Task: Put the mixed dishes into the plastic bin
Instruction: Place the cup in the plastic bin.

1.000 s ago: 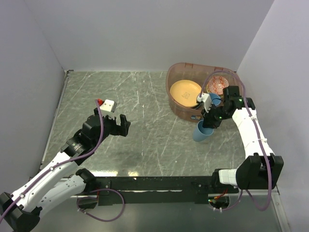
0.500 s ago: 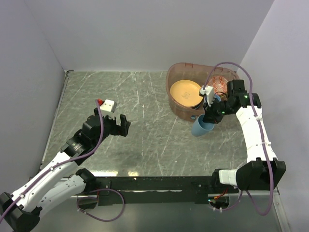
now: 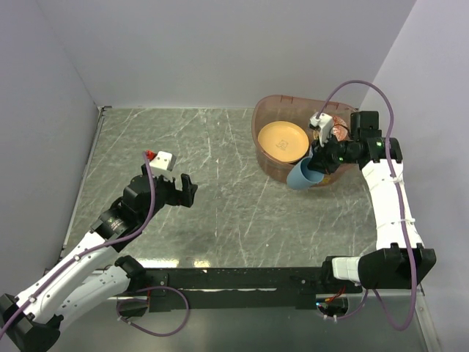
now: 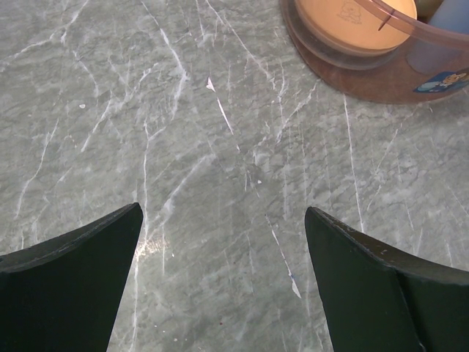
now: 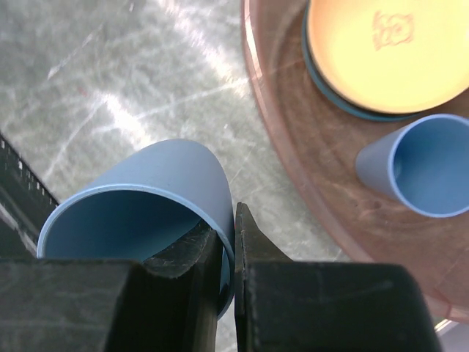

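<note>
My right gripper [image 3: 314,166] is shut on the wall of a light blue cup [image 3: 299,176], one finger inside and one outside [image 5: 233,246]. The cup [image 5: 157,187] hangs tilted in the air at the front rim of the pinkish plastic bin [image 3: 282,98]. Inside the bin [image 5: 293,176] lie a yellow-orange plate [image 3: 282,139] on a darker dish, a red-patterned bowl [image 3: 339,129] and a second blue cup [image 5: 419,165]. My left gripper [image 3: 181,192] hovers open over bare table at the left, with nothing between its fingers [image 4: 223,220].
Grey walls close the table on the left, back and right. The bin [image 4: 366,77] stands at the back right, near the right wall. A black rail [image 3: 242,279] with both arm bases runs along the near edge.
My right arm has lifted the blue cup off the table in front of the bin and carried it back to the bin's front rim. The left arm has not moved.
</note>
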{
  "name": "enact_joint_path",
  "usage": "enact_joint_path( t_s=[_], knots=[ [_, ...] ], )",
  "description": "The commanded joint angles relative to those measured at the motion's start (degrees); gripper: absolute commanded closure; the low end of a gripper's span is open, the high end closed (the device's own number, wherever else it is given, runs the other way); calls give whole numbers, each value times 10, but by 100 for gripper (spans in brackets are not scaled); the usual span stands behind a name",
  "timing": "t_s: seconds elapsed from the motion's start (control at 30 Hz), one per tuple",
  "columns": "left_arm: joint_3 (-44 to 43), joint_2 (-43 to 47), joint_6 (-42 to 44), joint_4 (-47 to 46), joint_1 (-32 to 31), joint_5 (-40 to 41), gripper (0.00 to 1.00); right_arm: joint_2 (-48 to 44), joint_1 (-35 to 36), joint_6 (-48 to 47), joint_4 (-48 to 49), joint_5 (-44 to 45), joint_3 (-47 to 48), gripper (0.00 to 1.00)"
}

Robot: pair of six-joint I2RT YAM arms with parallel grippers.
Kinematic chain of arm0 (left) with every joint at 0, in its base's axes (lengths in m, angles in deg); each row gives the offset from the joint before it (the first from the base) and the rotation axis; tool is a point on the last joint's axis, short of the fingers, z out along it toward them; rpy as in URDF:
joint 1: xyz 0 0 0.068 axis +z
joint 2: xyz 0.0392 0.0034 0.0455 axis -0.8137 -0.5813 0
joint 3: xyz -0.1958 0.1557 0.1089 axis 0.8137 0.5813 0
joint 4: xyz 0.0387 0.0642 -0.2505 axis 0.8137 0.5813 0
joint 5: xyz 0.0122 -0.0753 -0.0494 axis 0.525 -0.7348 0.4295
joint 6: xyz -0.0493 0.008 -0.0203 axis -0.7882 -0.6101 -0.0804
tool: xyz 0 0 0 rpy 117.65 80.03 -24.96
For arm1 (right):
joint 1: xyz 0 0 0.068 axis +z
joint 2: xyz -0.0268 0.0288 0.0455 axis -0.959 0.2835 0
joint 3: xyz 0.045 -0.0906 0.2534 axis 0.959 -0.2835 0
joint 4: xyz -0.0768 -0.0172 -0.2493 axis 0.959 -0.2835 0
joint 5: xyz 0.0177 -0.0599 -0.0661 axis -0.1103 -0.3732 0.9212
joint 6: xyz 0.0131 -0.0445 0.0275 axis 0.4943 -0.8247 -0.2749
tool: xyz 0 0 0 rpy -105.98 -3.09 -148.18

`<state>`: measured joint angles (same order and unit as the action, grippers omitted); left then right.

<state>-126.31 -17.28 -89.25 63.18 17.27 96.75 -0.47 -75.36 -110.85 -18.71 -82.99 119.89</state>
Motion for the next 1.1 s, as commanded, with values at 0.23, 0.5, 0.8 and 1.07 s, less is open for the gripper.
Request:
enact_joint_path(
  t_s=[0.23, 0.5, 0.8, 1.07],
  knots=[
    [-12, 13, 5, -10, 2, 0, 1, -7, -24, 105, 112, 14, 42, 100],
    [-13, 13, 5, -8, 2, 1, 1, 14, -30, 145, 153, 40, 62, 100],
    [-13, 13, 6, -8, 1, 3, 1, 41, -34, 203, 202, 71, 70, 100],
    [-13, 10, 7, -8, 2, 3, 1, 54, -35, 233, 234, 115, 66, 100]
  ],
)
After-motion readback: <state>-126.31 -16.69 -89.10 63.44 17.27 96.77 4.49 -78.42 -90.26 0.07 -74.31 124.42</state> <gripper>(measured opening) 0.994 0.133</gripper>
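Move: Ahead of the right hand, which already holds a blue cup by its rim, the middle of the plastic bin lies about 16 cm forward, 1 cm right and 17 cm below. Inside, the standing cup is some 12 cm ahead and 2 cm right, the orange plate 16 cm ahead and 9 cm left, the patterned bowl 19 cm ahead and 6 cm right, all about 18 to 20 cm lower. From the left hand, the bin is roughly 20 cm ahead, 38 cm right and 14 cm down. Carrying the held cup over the bin's near rim, the right hand goes forward about 8 cm towards the bin's middle, rising some 4 cm and easing about as much to the right. The wrist swings clockwise roughly 20 degrees on the way, and the fingers keep their pinch on the cup's wall. ##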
